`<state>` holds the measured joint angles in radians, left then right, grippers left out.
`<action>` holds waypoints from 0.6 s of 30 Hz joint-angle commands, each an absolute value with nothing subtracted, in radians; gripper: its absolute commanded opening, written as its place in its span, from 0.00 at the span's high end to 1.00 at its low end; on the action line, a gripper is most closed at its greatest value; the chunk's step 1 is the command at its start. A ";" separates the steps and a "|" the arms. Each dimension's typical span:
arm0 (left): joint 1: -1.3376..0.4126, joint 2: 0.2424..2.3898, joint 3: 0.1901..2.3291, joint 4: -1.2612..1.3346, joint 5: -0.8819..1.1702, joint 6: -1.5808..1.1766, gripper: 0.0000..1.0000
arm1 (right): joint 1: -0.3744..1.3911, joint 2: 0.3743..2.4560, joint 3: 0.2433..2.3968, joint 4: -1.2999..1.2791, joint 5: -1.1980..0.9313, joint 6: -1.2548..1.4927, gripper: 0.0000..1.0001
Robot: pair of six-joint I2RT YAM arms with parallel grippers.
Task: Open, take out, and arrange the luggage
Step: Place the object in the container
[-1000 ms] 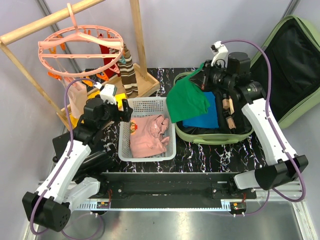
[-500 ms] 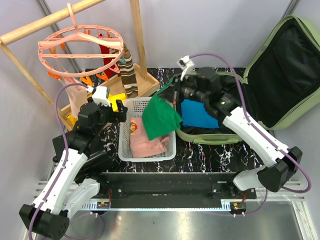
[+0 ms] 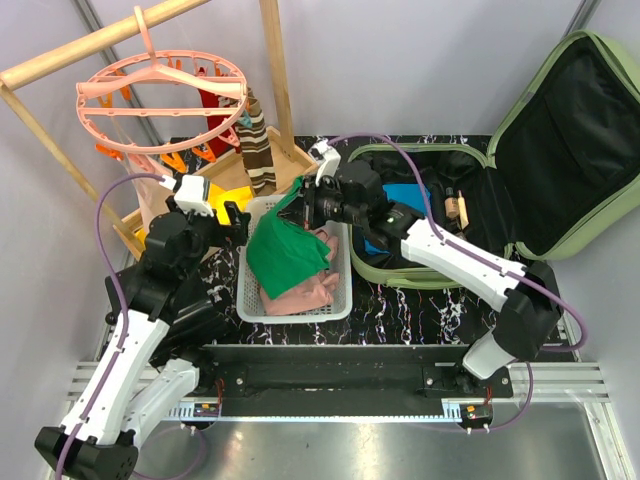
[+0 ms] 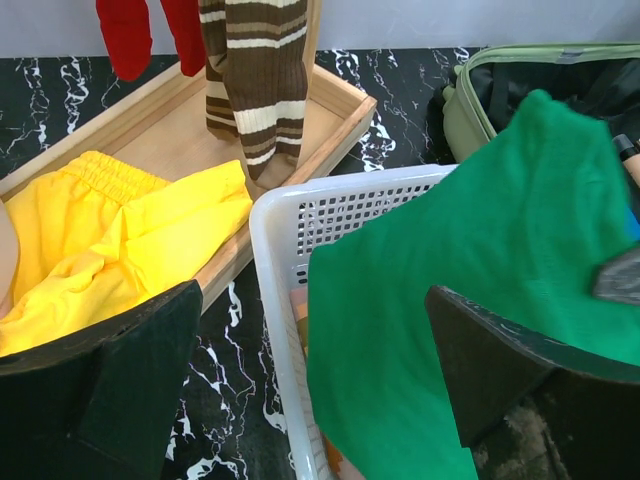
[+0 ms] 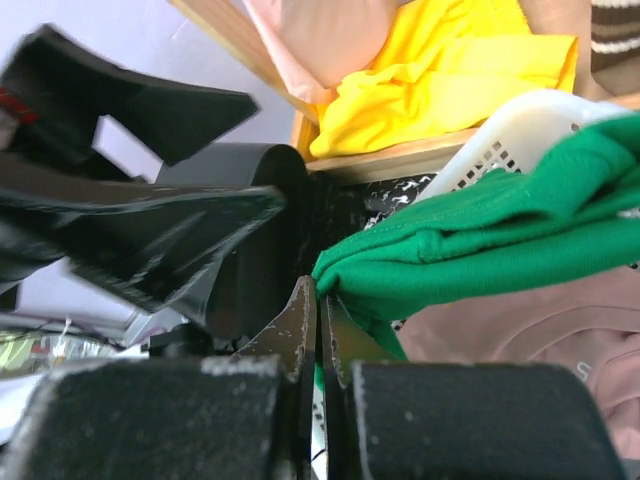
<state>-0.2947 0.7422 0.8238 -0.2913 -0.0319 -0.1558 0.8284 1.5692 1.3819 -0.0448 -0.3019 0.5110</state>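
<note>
The luggage (image 3: 560, 130), a large light-green suitcase, lies open at the right with its black-lined lid up against the wall. A blue garment (image 3: 408, 194) and small bottles (image 3: 455, 206) lie in its base. My right gripper (image 3: 300, 206) is shut on a corner of a green cloth (image 3: 285, 258), which hangs over the white basket (image 3: 296, 316) and the pink garment (image 3: 310, 288) inside it. In the right wrist view the jaws (image 5: 320, 295) pinch the green cloth (image 5: 500, 240). My left gripper (image 4: 315, 345) stands open beside the basket's left rim (image 4: 280, 300), holding nothing, with the green cloth (image 4: 470, 300) just ahead.
A wooden tray (image 3: 295, 165) behind the basket holds a yellow cloth (image 3: 215, 196). A brown striped sock (image 3: 257, 140) and a round pink clip hanger (image 3: 160, 95) hang from a wooden rack above it. The left arm's wrist is close to the right gripper.
The right arm has swung left from over the luggage, carrying the green cloth to above the basket. The left arm drew back slightly to the left, jaws still open.
</note>
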 commanded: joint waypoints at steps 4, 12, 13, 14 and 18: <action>-0.296 0.716 0.816 -0.259 -0.057 -0.153 0.01 | 0.848 1.592 1.293 0.159 -0.247 0.620 1.00; -0.296 0.718 0.816 -0.258 -0.051 -0.156 0.01 | 0.893 1.588 1.259 0.207 -0.206 0.676 1.00; -0.296 0.716 0.816 -0.259 -0.051 -0.156 0.01 | 0.896 1.586 1.262 0.213 -0.204 0.676 1.00; -0.296 0.718 0.815 -0.259 -0.051 -0.156 0.01 | 0.899 1.583 1.269 0.216 -0.199 0.686 1.00; -0.296 0.718 0.815 -0.261 -0.051 -0.156 0.01 | 0.905 1.583 1.272 0.242 -0.186 0.727 1.00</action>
<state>-0.2947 0.7322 0.8234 -0.2977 -0.0338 -0.1558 0.8932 1.6062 1.2320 0.1200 -0.2203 0.6704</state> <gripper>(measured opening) 0.987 0.011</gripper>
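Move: The right hand already holds the green cloth over the white basket, whose middle lies about 8 cm back, 1 cm to the left and 18 cm below. The pink garment in the basket is some 12 cm back, straight in line sideways and 20 cm below; the yellow clothes lie roughly 20 cm left and 5 cm ahead. From the idle left hand, the basket's middle is about 15 cm right, 4 cm back and 17 cm below. Right hand, still pinching the green cloth, sinks some 6 cm towards the basket, then eases left about 2 cm. ##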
